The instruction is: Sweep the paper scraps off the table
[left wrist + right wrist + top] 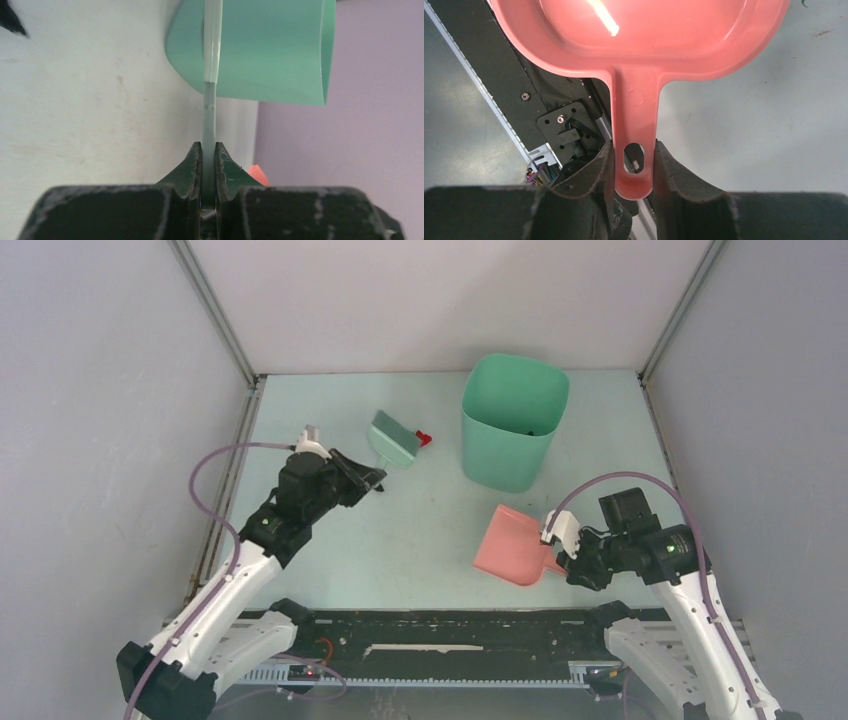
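Note:
On the table point(420, 530), one red paper scrap point(424, 437) lies against the right end of the green hand brush point(392, 440), left of the bin. My left gripper point(372, 480) is shut on the brush's thin handle point(209, 115), which I see edge-on between the fingers point(192, 167) of that gripper point(208, 146). A small black bit point(10, 20) sits at the top left corner of the left wrist view. My right gripper point(558, 552) is shut on the handle point(634, 125) of the pink dustpan point(512, 545), which is held just above the table's near right part. The pan point(639, 35) looks empty in front of the right gripper point(634, 150).
The tall mint-green bin point(513, 420) stands at the back right, with dark bits showing inside it, and it fills the top of the left wrist view point(265, 50). Metal rails point(230, 490) edge the table. The black base plate point(430, 635) runs along the near edge.

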Motion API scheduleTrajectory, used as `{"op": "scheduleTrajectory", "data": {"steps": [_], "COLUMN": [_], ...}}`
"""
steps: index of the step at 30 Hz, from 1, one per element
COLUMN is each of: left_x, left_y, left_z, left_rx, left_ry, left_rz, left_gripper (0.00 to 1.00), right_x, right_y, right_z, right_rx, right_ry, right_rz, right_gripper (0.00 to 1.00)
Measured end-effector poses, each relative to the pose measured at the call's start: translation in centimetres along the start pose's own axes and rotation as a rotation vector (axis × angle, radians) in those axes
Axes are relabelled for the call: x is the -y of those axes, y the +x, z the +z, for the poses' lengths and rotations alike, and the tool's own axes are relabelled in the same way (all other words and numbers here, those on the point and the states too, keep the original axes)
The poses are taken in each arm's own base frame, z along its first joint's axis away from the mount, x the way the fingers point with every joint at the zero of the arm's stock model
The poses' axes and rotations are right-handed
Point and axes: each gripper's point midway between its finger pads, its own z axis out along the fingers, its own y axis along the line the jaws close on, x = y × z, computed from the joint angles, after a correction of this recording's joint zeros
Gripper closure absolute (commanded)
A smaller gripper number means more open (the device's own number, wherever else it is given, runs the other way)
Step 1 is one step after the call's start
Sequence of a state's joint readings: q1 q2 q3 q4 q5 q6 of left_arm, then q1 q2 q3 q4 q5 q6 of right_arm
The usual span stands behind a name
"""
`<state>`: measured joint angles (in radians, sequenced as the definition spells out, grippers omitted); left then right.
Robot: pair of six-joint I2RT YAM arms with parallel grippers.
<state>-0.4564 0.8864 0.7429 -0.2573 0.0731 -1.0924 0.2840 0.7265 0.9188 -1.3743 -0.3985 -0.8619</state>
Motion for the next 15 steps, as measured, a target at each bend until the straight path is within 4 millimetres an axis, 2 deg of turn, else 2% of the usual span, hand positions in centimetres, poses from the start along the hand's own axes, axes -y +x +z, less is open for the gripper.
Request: {"op": "scheduleTrajectory", "data": {"steps": [3,6,9,15], "left_x": [0.5,1.0,0.8,-0.6], "left_y": [-2.3,-4.5,-6.3,-8.6], "left_z": [-0.4,1.0,4.6,12.2], "left_rx": [0.082,0.148,0.188,0.203], "left_ry": [-0.043,-0.08,-0.147,-0.222], "left_rz": [0.075,0.113,0.126,0.073], "left_gripper": [1.0,1.0,1.0,1.0], "right_x": [0.2,0.3,0.5,0.9], "right_y": [0.0,0.1,0.2,0.1], "right_z": [0.0,-0.1,-0.3,-0.5], "right_rx": [-0.001,0.002,0.01,0.029], "right_ry": [0.009,0.019,0.039,0.068], "right_rz": [0.002,0.013,0.028,0.048], "right_gripper": [1.0,1.0,1.0,1.0]}}
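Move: Lying some 30 cm ahead and 11 cm right of the left hand, about 22 cm below it, the red scrap is the brush's next work. The blue scrap sits about 5 cm left of the red one, and the black scrap roughly 8 cm left of the red one and 2 cm beyond it. The dark strip lies about 17 cm ahead of the left hand and 5 cm to its left. From the right hand, the red scrap is some 47 cm ahead and 34 cm left, 15 cm down. Reaching back out over the table, the left hand carries the still-gripped brush about 15 cm forward towards the far scraps. It first lifts some 2 cm with a small shift left, then speeds up forward while sinking about 4 cm. The wrist turns 10 to 15 degrees counter-clockwise and rolls its left side up about as much; the brush stays clear of the table. ##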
